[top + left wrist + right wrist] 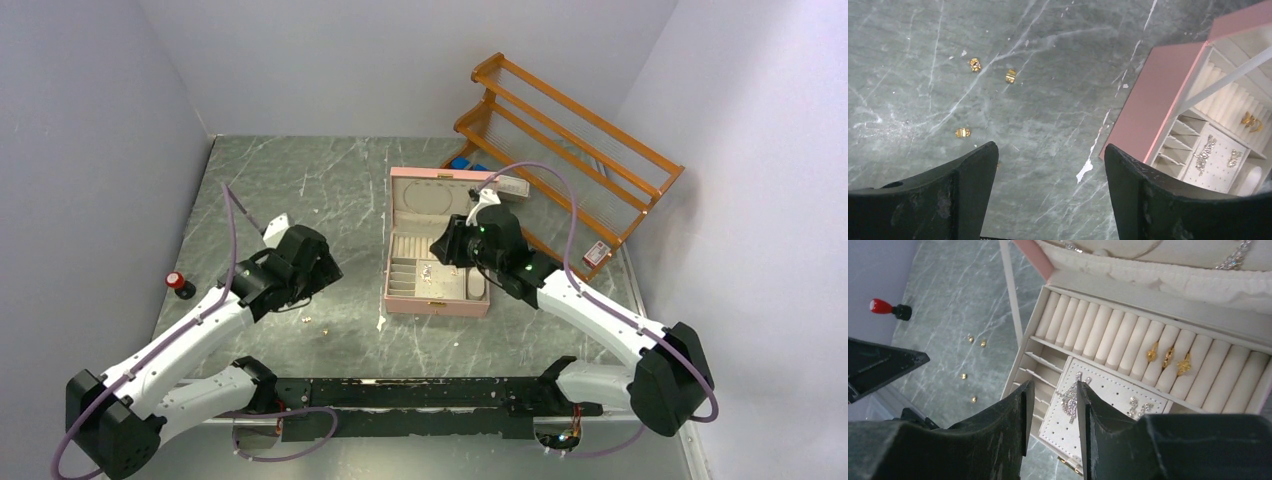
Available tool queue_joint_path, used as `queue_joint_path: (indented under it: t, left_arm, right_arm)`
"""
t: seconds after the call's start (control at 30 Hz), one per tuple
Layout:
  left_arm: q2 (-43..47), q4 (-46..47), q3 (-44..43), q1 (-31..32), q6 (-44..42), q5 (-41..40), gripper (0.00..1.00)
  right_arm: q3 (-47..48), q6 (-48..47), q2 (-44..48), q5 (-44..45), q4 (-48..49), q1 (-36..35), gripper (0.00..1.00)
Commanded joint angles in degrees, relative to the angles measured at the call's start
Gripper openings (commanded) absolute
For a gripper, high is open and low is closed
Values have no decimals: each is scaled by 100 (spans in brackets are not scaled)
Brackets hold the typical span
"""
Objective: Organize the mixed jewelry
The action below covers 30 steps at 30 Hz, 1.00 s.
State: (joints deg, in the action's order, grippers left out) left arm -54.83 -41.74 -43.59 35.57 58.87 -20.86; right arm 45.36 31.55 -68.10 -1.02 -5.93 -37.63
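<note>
Several tiny gold rings (pixel 1010 76) lie loose on the marble table left of the pink jewelry box (pixel 437 300); the right wrist view shows them too (pixel 964 375). My left gripper (pixel 1050 147) hovers over bare table between them and the box, open wide, nothing between its fingers. My right gripper (pixel 1054 385) hangs over the open box's front left part, open by a narrow gap and empty. Below it a sparkly earring (pixel 1071 399) sits on the perforated pad. Three gold rings (pixel 1168 357) are tucked in the ring rolls. The wire loop is in the box's raised lid.
An orange wooden rack (pixel 570 140) stands at the back right behind the box, a blue item (pixel 462 162) under it. A small black object with a red top (pixel 179 283) sits by the left wall. White chips (pixel 1084 172) dot the marble.
</note>
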Motion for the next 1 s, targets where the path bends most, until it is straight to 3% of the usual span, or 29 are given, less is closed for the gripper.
queue_joint_path:
  t: [0.0,0.17,0.4,0.6,0.87,0.97]
  left_arm:
    - [-109,-562,-654,11,308,-120,81]
    - [-160,-265,-557,11,-67,66,81]
    - [-182,-476,-1171,156,-511,-524,84]
    - [335,-686,-1193,191,-578,-536,85]
    - [5,-1124,-2300,193,-998,-200,84]
    - [-82,-775,-1879,189,-880,268,81]
  right_arm:
    - [-115,-131,243,-344,210,-68,41]
    - [-135,-379,357,-31,100,-296,41]
    - [-241,-388,561,387,125,-820,41]
    - [-543,-61,832,378,28,-919,41]
    - [-550,112,1159,508,-535,-1053,41]
    - [-606,85,1453,657,-641,-1054,41]
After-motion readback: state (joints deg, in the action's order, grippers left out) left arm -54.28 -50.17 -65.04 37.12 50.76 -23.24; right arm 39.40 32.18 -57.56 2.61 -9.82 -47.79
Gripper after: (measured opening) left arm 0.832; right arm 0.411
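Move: Roughly 27 cm to the right hand's left, 11 cm back and 15 cm down lies the nearest gold ring; the open box's tray is right beneath this hand, some 12 cm below and 1 cm ahead. From the empty left hand that ring is about 6 cm back, 5 cm left and 11 cm below; a second gold ring lies 4 cm ahead of this hand and 6 cm left, a third 4 cm back and 9 cm left. Lifting almost straight up by some 13 cm, the left hand rises away from the gold rings, its wide-open fingers tipping up about 15 degrees. Meanwhile the right hand, part-open and empty, draws back about 6.5 cm from above the tray to over the box's front edge, bowing slightly left and up before easing back down; it touches nothing. ##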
